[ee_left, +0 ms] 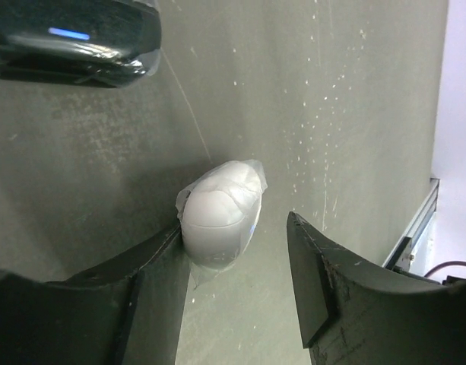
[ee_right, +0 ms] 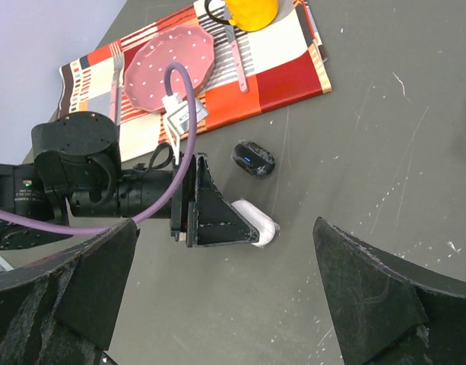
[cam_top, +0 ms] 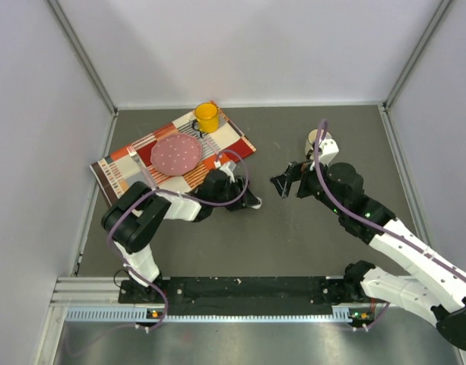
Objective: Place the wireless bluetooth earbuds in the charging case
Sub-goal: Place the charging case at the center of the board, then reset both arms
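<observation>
A closed white charging case lies on the dark table between the fingers of my left gripper. It rests against the left finger, and a clear gap separates it from the right finger. The jaws stand open. A black charging case with a blue light lies just beyond it, also closed. In the right wrist view the white case pokes out past the left gripper's finger, with the black case behind it. My right gripper hovers wide open to the right, holding nothing. The earbuds are out of view.
A striped placemat lies at the back left, bearing a pink dotted plate, a yellow mug and a fork. Grey walls close in the table on three sides.
</observation>
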Controlling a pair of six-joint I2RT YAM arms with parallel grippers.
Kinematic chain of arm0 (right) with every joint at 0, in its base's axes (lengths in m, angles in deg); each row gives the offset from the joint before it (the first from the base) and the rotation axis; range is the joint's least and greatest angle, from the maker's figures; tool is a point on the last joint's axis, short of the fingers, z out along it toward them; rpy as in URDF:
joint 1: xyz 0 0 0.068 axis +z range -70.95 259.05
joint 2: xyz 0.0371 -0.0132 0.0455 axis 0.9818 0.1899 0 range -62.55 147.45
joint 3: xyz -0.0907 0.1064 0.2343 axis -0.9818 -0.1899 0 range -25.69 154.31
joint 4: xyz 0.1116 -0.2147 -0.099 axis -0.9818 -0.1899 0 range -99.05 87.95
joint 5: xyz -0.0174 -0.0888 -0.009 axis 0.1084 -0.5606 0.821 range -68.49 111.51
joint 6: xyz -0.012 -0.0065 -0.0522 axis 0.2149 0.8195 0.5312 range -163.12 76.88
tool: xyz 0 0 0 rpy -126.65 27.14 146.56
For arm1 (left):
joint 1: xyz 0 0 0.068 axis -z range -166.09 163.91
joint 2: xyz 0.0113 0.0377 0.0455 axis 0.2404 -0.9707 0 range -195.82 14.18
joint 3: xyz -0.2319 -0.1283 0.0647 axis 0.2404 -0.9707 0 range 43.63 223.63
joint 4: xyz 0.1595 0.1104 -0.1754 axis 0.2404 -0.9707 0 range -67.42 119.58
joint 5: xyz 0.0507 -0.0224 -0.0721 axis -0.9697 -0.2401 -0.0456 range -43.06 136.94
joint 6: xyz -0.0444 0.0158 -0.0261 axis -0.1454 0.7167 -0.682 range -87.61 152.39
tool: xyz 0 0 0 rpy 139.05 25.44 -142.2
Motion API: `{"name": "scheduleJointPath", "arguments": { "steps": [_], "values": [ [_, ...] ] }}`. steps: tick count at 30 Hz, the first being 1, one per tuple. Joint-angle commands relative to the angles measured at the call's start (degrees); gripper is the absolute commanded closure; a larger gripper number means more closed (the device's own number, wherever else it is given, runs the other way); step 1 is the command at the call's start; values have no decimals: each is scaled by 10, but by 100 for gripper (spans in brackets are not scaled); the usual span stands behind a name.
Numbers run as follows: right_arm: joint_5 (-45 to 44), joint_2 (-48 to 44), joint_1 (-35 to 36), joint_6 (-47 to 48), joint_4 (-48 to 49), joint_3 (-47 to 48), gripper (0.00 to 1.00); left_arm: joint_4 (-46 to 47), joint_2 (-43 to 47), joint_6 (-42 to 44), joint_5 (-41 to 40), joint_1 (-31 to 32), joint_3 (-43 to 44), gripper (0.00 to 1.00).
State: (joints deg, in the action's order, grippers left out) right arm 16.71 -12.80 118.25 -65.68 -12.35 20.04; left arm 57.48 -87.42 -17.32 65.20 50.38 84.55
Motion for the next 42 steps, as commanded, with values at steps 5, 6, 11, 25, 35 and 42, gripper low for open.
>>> {"name": "scheduleJointPath", "arguments": {
  "steps": [5,6,11,25,35,42],
  "values": [
    [1,-13,-5,0,21,1,1,-192,58,84,-97,-5,23,41],
    [1,-14,-6,1,23,1,1,-209,64,91,-116,-5,28,41],
    [-1,-17,-6,1,21,0,1,-310,122,123,-195,-5,37,40],
    [-9,-17,-16,-2,16,-1,1,-326,441,192,-327,-5,-52,1],
    [4,17,-22,-13,-15,51,1,-319,675,216,-365,-5,-155,1],
    [-37,46,-30,11,-60,83,1,-361,766,247,-365,-5,-158,1]
  ]
}}
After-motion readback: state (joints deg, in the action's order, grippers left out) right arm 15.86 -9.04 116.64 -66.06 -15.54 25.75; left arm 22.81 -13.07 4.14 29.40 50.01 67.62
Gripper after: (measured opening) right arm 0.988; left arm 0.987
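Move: The charging case already rests on the board at the left hand's fingertips, its middle about 2 cm to the right, 1 cm ahead and 1 cm below. The black case lies some 7 cm ahead of that hand and 1 cm to its left; the pink plate is about 15 cm ahead and 21 cm left. From the right hand the charging case is roughly 4 cm ahead, 8 cm left and 23 cm below. The left hand leaves the charging case, going some 19 cm left, then also up 16, fingers opening wide. ##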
